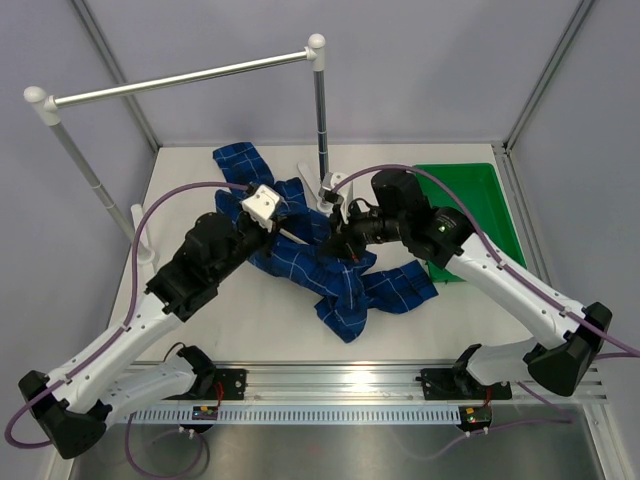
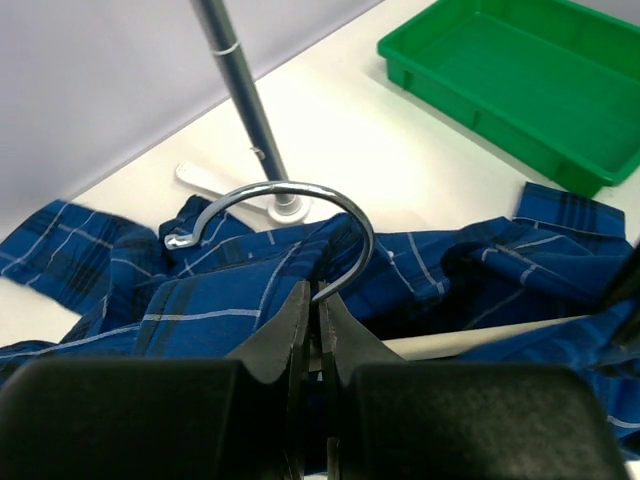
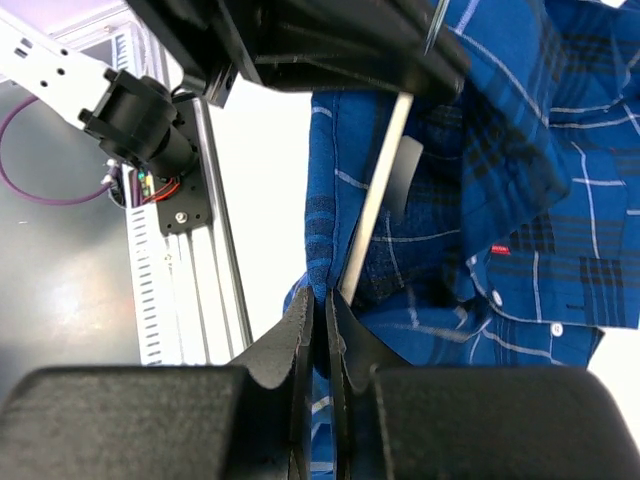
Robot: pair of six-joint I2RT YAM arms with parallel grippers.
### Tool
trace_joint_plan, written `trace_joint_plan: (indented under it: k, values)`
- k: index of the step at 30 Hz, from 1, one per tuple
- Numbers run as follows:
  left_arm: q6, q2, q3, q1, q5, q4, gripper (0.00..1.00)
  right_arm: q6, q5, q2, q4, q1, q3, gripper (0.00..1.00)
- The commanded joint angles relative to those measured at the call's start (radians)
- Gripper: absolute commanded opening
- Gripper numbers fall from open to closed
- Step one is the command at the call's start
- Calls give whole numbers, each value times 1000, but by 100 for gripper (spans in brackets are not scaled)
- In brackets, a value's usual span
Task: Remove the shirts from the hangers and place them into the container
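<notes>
The dark blue checked shirt [image 1: 335, 275] is held up crumpled above the white table, still draped over the pale wooden hanger [image 2: 480, 336]. My left gripper [image 2: 318, 300] is shut on the stem of the hanger's metal hook [image 2: 300, 188], which curls up above the fingertips. My right gripper [image 3: 322, 300] is shut on a folded edge of the shirt [image 3: 480, 150], right beside the hanger's wooden arm [image 3: 375, 200]. From above, both grippers, left [image 1: 278, 224] and right [image 1: 340, 240], meet over the middle of the cloth. The green container [image 1: 480, 200] stands to the right of the shirt, with nothing in it.
The silver rail [image 1: 190, 76] on two posts spans the back of the table; its right post [image 1: 321, 120] stands just behind the shirt, with its white foot [image 2: 225, 190] on the table. The arms' mounting rail [image 1: 330, 385] runs along the near edge.
</notes>
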Motion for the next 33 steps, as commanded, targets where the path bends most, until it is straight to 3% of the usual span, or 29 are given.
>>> trace_joint_plan:
  k: [1, 16, 26, 33]
  values:
    - [10, -1, 20, 19, -250, 58, 0, 37, 19, -91, -30, 12, -26, 0]
    - [4, -48, -3, 37, -378, 93, 0, 57, 200, -229, -63, 16, -145, 0]
    - [-2, -108, -44, 45, -390, 158, 0, 100, 229, -246, -65, 16, -231, 0]
    - [-17, -122, -53, 47, -487, 176, 0, 123, 195, -257, -93, 46, -264, 0]
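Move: My left hand holds the hanger by the foot of its hook; my right grips a shirt fold about 14 cm to the left hand's right and 5 cm nearer, almost level. Counted from my right hand, the hook foot is therefore 14 cm left and 5 cm ahead, the rack post's foot some 28 cm ahead and 2 cm left, and the green container about 24 cm ahead and 40 cm right, both roughly 22 cm down. I pull my two hands apart to draw the hanger out of the shirt: my left keeps its shut grip on the hook and goes about 5 cm left, rising a little and swinging some 15 degrees counter-clockwise. My right, still pinching the fold, drags the cloth about 4 cm right, then sinks nearly 3 cm, turning about 10 degrees clockwise. ##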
